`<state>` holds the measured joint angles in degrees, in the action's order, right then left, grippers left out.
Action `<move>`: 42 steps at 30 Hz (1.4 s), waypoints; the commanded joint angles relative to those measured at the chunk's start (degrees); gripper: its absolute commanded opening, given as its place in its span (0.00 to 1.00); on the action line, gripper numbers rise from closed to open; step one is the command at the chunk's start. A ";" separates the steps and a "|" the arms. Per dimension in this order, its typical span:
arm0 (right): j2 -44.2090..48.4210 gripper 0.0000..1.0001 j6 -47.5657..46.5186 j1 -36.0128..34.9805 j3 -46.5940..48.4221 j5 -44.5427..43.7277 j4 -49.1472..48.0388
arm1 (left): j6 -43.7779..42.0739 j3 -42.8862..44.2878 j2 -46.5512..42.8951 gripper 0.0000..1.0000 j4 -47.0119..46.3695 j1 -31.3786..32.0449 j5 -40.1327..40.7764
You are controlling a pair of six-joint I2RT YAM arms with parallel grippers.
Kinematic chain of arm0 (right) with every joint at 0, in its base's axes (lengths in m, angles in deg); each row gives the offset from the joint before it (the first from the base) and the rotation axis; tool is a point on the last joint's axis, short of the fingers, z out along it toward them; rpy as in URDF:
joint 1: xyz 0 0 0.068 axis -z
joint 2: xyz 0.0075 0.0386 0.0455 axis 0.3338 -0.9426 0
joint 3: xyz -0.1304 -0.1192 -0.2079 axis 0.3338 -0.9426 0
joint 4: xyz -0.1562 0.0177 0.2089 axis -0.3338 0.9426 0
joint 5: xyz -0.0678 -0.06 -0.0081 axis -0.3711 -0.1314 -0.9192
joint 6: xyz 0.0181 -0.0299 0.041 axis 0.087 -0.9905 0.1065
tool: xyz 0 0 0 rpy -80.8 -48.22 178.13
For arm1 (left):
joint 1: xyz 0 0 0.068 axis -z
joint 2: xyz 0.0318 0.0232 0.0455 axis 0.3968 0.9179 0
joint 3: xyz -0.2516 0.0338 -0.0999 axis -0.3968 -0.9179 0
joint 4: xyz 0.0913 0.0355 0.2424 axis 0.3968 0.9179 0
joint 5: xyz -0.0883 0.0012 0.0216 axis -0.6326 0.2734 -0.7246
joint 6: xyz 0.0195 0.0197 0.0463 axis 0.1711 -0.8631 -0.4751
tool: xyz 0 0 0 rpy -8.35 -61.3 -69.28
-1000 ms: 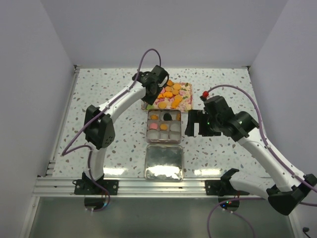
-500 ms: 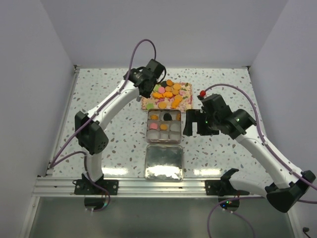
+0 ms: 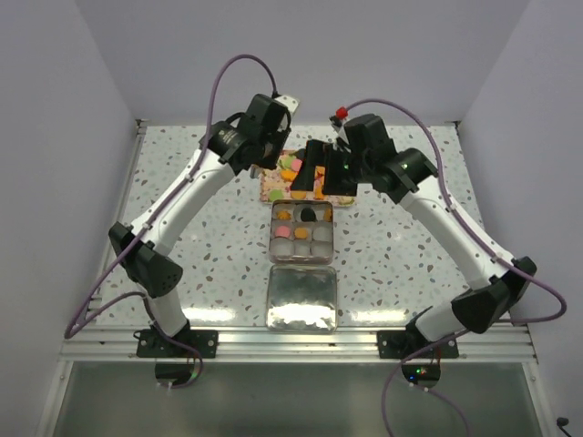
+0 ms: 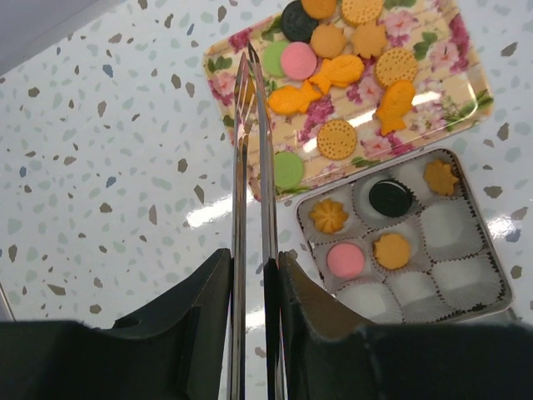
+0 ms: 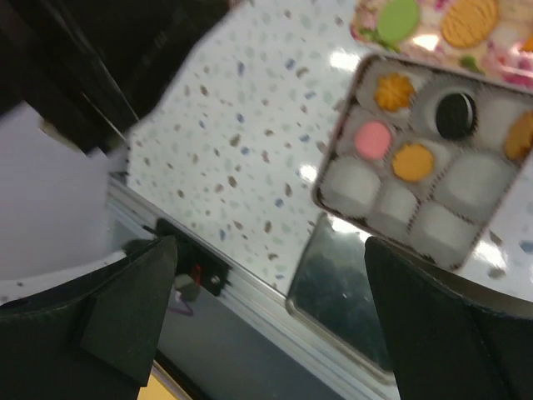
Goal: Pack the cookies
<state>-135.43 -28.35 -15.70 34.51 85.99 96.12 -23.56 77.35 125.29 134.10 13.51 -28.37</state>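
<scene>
The cookies [image 4: 336, 138] lie on a floral tray [image 4: 479, 96]: orange, pink, green and black ones. Several more sit in paper cups in the compartmented tin [image 4: 490, 242], among them a pink one [image 4: 345, 260] and a black one [image 4: 390, 197]. My left gripper [image 4: 252, 267] is shut on thin metal tongs [image 4: 240, 167]. Their blades reach toward the tray's near-left corner with nothing between the tips. My right gripper [image 5: 283, 333] stands wide open and empty. From above it hangs over the tray [image 3: 273, 191], with the tin [image 5: 433, 167] below it.
The tin's lid [image 3: 301, 298] lies flat in front of the tin [image 3: 302, 232], near the table's front rail. Both arms [image 3: 191, 196] [image 3: 455, 228] arch over the table toward the far side, with their cables looping above them. White walls stand left, right and behind.
The right arm swung from beside the tin's right side up and left to hover over the tray. The left arm stayed at the tray's left end, reaching higher.
</scene>
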 commanded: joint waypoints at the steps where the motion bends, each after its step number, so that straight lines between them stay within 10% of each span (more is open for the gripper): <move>1: -3.61 0.99 6.01 1.53 8.80 4.57 -5.93 | 0.66 -1.39 -6.18 0.34 -5.83 -0.15 -3.27; 14: -11.70 0.99 35.01 7.25 4.85 13.98 -28.78 | 1.36 -6.23 -12.16 0.34 -10.31 -0.23 -3.71; 35: -24.97 0.98 46.54 4.88 10.73 16.35 -36.44 | 0.84 -9.66 -15.77 0.34 -14.97 -0.32 -6.44; 42: -28.05 0.24 49.70 4.79 13.81 17.76 -41.10 | 0.40 -10.89 -16.21 0.35 -15.33 -0.32 -6.88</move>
<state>-163.28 20.02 -10.96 44.50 101.57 59.68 -23.12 66.92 111.56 122.84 13.40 -34.52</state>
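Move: Ahead of the right hand, about 16 cm out, 12 cm to its left and 6 cm lower, lies the outer part of the metal tongs that the left hand still holds; from the left hand that part is some 5 cm ahead and 5 cm down, about 1 cm to the right. The cookie tray's middle lies 18 cm ahead of the right hand, 3 cm left and roughly 28 cm below it. The cookie box is 16 cm nearer the bases than the tray, 1 cm farther left. Reaching forward and left about 18 cm, the wide-open right hand first climbs some 5 cm, then sinks back as it comes to the tongs, rolling around 40 degrees so its left side rises. Its fingers then close about the tongs just behind the slotted head, while the left hand keeps its hold, rises 6 cm, draws back slightly and tips its fingers up. ##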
